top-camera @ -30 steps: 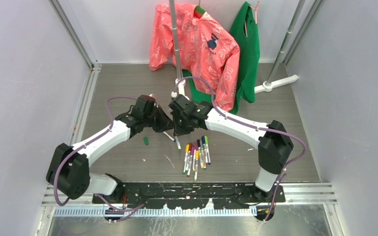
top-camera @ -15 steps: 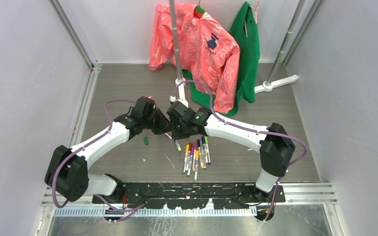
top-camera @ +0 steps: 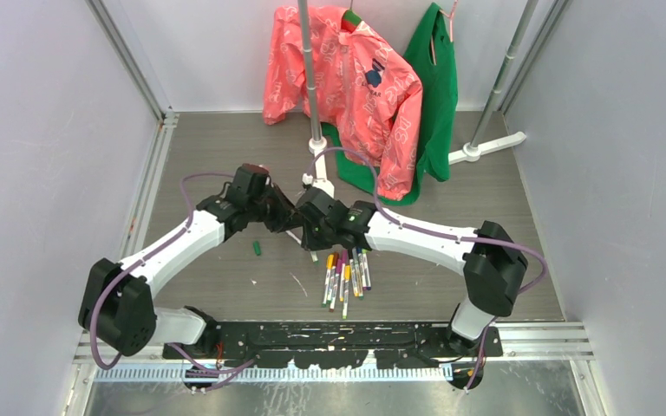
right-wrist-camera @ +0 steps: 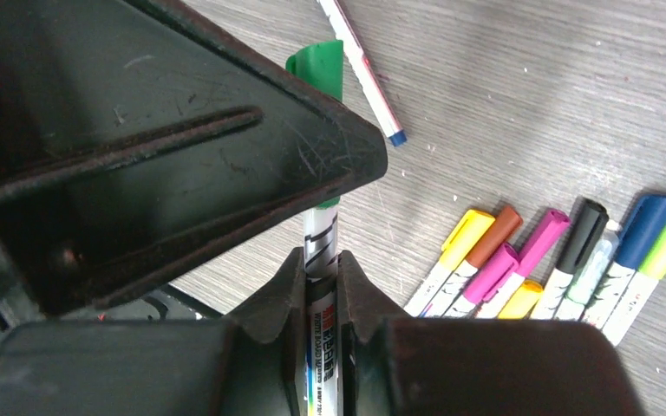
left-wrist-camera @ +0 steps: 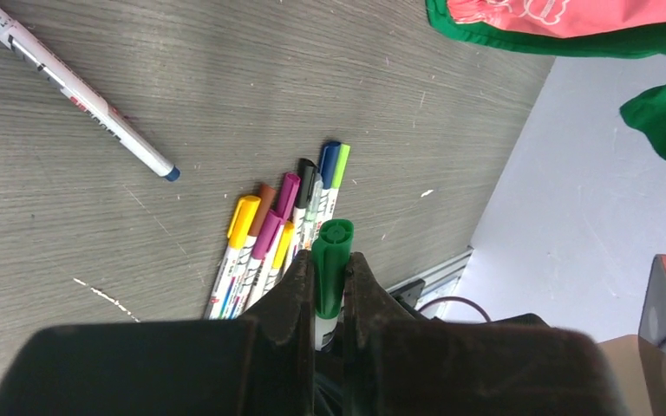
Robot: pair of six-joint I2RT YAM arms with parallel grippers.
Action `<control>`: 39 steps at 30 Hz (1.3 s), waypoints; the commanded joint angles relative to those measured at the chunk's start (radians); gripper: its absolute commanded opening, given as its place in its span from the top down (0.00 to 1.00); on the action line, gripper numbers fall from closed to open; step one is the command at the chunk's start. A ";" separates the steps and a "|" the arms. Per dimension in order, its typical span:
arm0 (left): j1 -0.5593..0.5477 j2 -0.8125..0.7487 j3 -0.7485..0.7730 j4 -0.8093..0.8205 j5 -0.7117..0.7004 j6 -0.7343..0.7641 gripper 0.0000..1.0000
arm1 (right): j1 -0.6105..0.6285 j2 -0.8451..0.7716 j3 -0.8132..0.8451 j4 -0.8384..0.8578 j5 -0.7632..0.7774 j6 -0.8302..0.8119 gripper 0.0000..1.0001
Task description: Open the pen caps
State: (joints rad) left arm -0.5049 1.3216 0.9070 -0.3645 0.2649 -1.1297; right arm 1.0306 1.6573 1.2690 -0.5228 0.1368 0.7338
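Observation:
A green-capped pen hangs above the table between both grippers. My left gripper (left-wrist-camera: 330, 270) is shut on its green cap (left-wrist-camera: 333, 251), whose end sticks out past the fingertips. My right gripper (right-wrist-camera: 319, 270) is shut on the same pen's white barrel (right-wrist-camera: 320, 238). The green cap (right-wrist-camera: 319, 65) shows behind the left gripper's dark finger (right-wrist-camera: 182, 147). From above, the left gripper (top-camera: 279, 217) and the right gripper (top-camera: 306, 225) meet nose to nose. Several capped pens (top-camera: 345, 273) lie in a bunch on the table, also seen as pens (left-wrist-camera: 282, 225) and pens (right-wrist-camera: 555, 260).
A loose white pen with a blue tip (left-wrist-camera: 78, 91) lies left of the bunch, and a small green cap (top-camera: 257, 248) lies alone on the table. A pink jacket (top-camera: 347, 87) and a green garment (top-camera: 435, 95) hang on a rack (top-camera: 310, 69) at the back.
The right arm has barely moved beside the left gripper, and its jaws have opened and shut again on the barrel. The left gripper has shifted slightly left, still holding the green cap.

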 commanded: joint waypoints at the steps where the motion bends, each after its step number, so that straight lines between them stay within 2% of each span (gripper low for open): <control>1: 0.087 -0.038 0.052 0.058 -0.031 -0.064 1.00 | 0.028 -0.071 -0.064 0.037 0.004 0.031 0.99; 8: 0.252 0.066 0.060 0.125 0.020 -0.047 1.00 | 0.068 -0.084 -0.152 0.049 0.020 -0.010 0.99; 13: 0.270 0.174 0.126 0.149 0.020 0.017 1.00 | 0.101 -0.125 -0.243 0.093 0.060 -0.028 0.99; 17: 0.269 0.213 0.143 0.098 0.013 0.075 1.00 | 0.103 -0.146 -0.255 0.082 0.096 -0.063 0.99; 20: 0.257 0.172 0.107 -0.011 -0.018 0.121 1.00 | 0.103 -0.135 -0.195 0.017 0.085 -0.112 0.99; 24: 0.255 0.043 0.055 -0.173 -0.144 0.203 1.00 | 0.102 -0.076 -0.020 -0.138 0.089 -0.187 0.99; 29: 0.256 -0.022 0.071 -0.317 -0.235 0.333 1.00 | 0.073 0.116 0.250 -0.300 0.097 -0.298 0.99; 35: 0.255 -0.063 0.011 -0.364 -0.320 0.365 0.97 | 0.016 0.312 0.413 -0.305 0.043 -0.331 0.96; 39: 0.256 -0.073 -0.034 -0.359 -0.346 0.356 0.86 | -0.022 0.376 0.443 -0.271 -0.022 -0.348 0.93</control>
State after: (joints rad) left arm -0.2474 1.2819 0.9051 -0.6922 -0.0116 -0.7994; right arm 1.0389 2.0060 1.6520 -0.7803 0.1730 0.4324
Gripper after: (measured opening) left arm 0.100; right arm 0.186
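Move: The loose green cap on the table lies about 13 cm to the left of the left hand, some 1 cm back and 14 cm lower; the uncapped pen lies 3 cm left of that hand, 2 cm ahead and 14 cm below. From the right hand this uncapped pen is roughly 7 cm ahead, 7 cm left and 12 cm down, and the pen pile 6 cm back, 7 cm right, also 12 cm down. The green cap, still pinched by the left hand, is drawn off the marker forward and left some 12 cm, while the right hand keeps the barrel and goes back, down and right. The left then swings back and farther left, sinking towards the loose cap, rolling to point down; the right returns forward, left and up, then sinks towards the uncapped pen, its wrist tilting more downright. ##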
